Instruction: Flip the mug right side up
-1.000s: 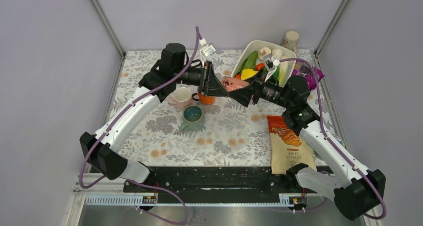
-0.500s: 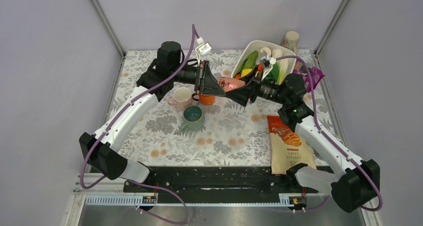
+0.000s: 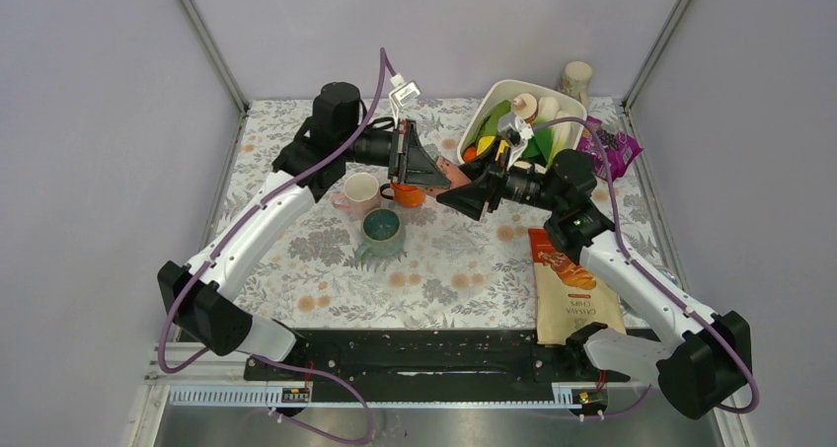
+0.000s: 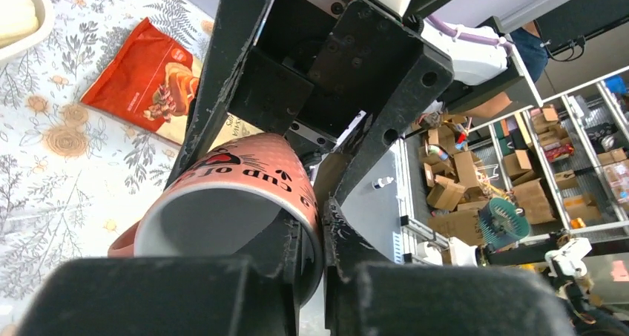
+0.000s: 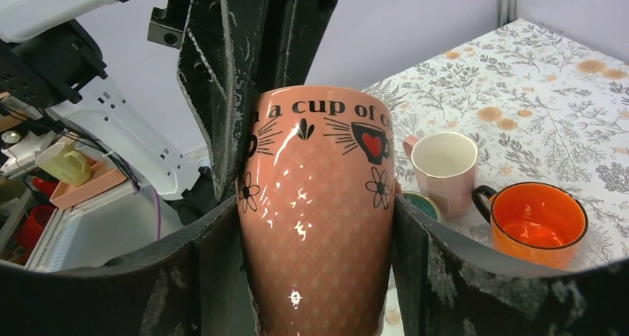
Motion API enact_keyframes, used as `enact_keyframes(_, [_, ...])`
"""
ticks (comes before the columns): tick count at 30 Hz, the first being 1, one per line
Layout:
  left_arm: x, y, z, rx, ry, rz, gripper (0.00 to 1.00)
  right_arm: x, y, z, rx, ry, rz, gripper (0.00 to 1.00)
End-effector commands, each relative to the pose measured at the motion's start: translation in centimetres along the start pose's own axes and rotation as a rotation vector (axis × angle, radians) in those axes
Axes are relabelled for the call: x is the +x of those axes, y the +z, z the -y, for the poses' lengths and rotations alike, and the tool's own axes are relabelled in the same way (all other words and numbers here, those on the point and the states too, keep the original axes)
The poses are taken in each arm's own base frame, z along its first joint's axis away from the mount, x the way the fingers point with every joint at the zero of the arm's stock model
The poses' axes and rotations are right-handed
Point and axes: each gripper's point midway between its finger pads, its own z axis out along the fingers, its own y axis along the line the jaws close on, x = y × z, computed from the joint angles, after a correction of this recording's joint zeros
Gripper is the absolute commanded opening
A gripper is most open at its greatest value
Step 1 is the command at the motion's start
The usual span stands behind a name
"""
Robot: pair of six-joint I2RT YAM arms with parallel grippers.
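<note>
The salmon-pink mug (image 3: 450,170) with black lettering hangs in the air above the table's middle, lying roughly level between both arms. Its mouth faces my left gripper (image 3: 431,169). In the left wrist view the left gripper (image 4: 315,219) is shut on the mug (image 4: 222,191) at its rim, one finger inside and one outside. My right gripper (image 5: 317,211) holds the mug (image 5: 319,180) by its body, with a finger pressed on each side. The mug's handle is barely visible.
Below the held mug stand a pale pink mug (image 3: 358,192), an orange mug (image 3: 410,196) and a teal mug (image 3: 381,228). A white bin (image 3: 570,105) of play food sits at the back right. A chips bag (image 3: 572,287) lies at the front right.
My left gripper has shut on the mug's rim. The right arm has shifted a little to the left with the mug still in its grip.
</note>
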Motion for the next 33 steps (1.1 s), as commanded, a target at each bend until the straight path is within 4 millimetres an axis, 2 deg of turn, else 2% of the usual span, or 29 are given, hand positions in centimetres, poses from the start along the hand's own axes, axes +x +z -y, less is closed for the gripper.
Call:
enact_keyframes(1, [-0.8,0.0,-1.7,-0.060,0.087,0.029,0.00,-1.5,0.2,-2.1,-0.071,-0.056,0.031,0.00])
enact_keyframes(3, [-1.0,-0.1,-2.8,-0.129,0.102,0.037,0.00,-0.7,0.2,-1.3,-0.044,-0.053,0.010,0.00])
enact_keyframes(4, [-1.0,-0.3,-3.6,-0.177,0.113,0.035,0.00,-0.1,0.2,-0.6,-0.014,-0.051,-0.005,0.10])
enact_keyframes(6, [-1.1,-0.8,-5.4,-0.279,0.152,0.029,0.00,1.5,-0.1,0.9,0.058,-0.047,-0.048,0.45])
enact_keyframes(7, [-0.9,-1.0,-6.8,-0.347,0.171,0.027,0.00,2.3,-0.4,1.8,0.102,-0.049,-0.075,0.59])
enact_keyframes(9, [0.0,-1.0,-9.2,-0.456,0.223,-0.006,0.00,4.0,-1.3,3.5,0.199,-0.049,-0.129,0.94])
enact_keyframes(10, [0.6,-0.9,-10.2,-0.502,0.252,-0.029,0.00,4.7,-1.8,4.3,0.246,-0.052,-0.156,0.99])
enact_keyframes(13, [2.4,-0.4,-13.3,-0.603,0.283,-0.091,0.00,7.2,-4.2,6.0,0.386,-0.053,-0.255,0.99])
enact_keyframes(15, [3.3,-0.2,-15.3,-0.654,0.260,-0.120,0.00,7.8,-6.2,6.8,0.492,-0.072,-0.287,1.00])
enact_keyframes(19, [5.6,0.6,-18.9,-0.743,0.188,-0.177,0.00,7.6,-11.6,9.2,0.814,-0.089,-0.297,0.99])
enact_keyframes(23, [7.7,1.5,-21.1,-0.808,0.163,-0.226,0.00,6.2,-16.8,10.8,1.103,-0.087,-0.258,0.99])
enact_keyframes(26, [8.5,1.8,-22.8,-0.846,0.165,-0.267,0.00,5.8,-19.4,11.7,1.218,-0.039,-0.227,1.00])
enact_keyframes(33, [12.0,2.4,-25.9,-0.904,0.178,-0.409,0.00,5.3,-26.3,14.2,1.540,0.058,-0.146,0.99])
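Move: Both hands hold the mug sideways high above the table. The left pinches its rim; the mug's middle lies about 4 cm to its right, 2 cm lower and 1 cm ahead. The free spot aimed at is roughly 11 cm ahead, 2 cm left and 32 cm below the left hand; about 10 cm ahead, 8 cm left and 29 cm below the right. From the left hand, at about table height, the orange mug stands 21 cm ahead, 7 cm left, the green mug 11 cm ahead, 14 cm left. Downwards together for about 3 cm at first, then the right fingers open and let go of the mug's body; the right hand backs off some 23 cm to the right, sinking and swinging clockwise. The left keeps its pinch on the rim and lowers the mug some 27 cm and 8 cm forward to beside the orange mug, rolling about 50 degrees so its fingers swing from pointing right to steeply down. ##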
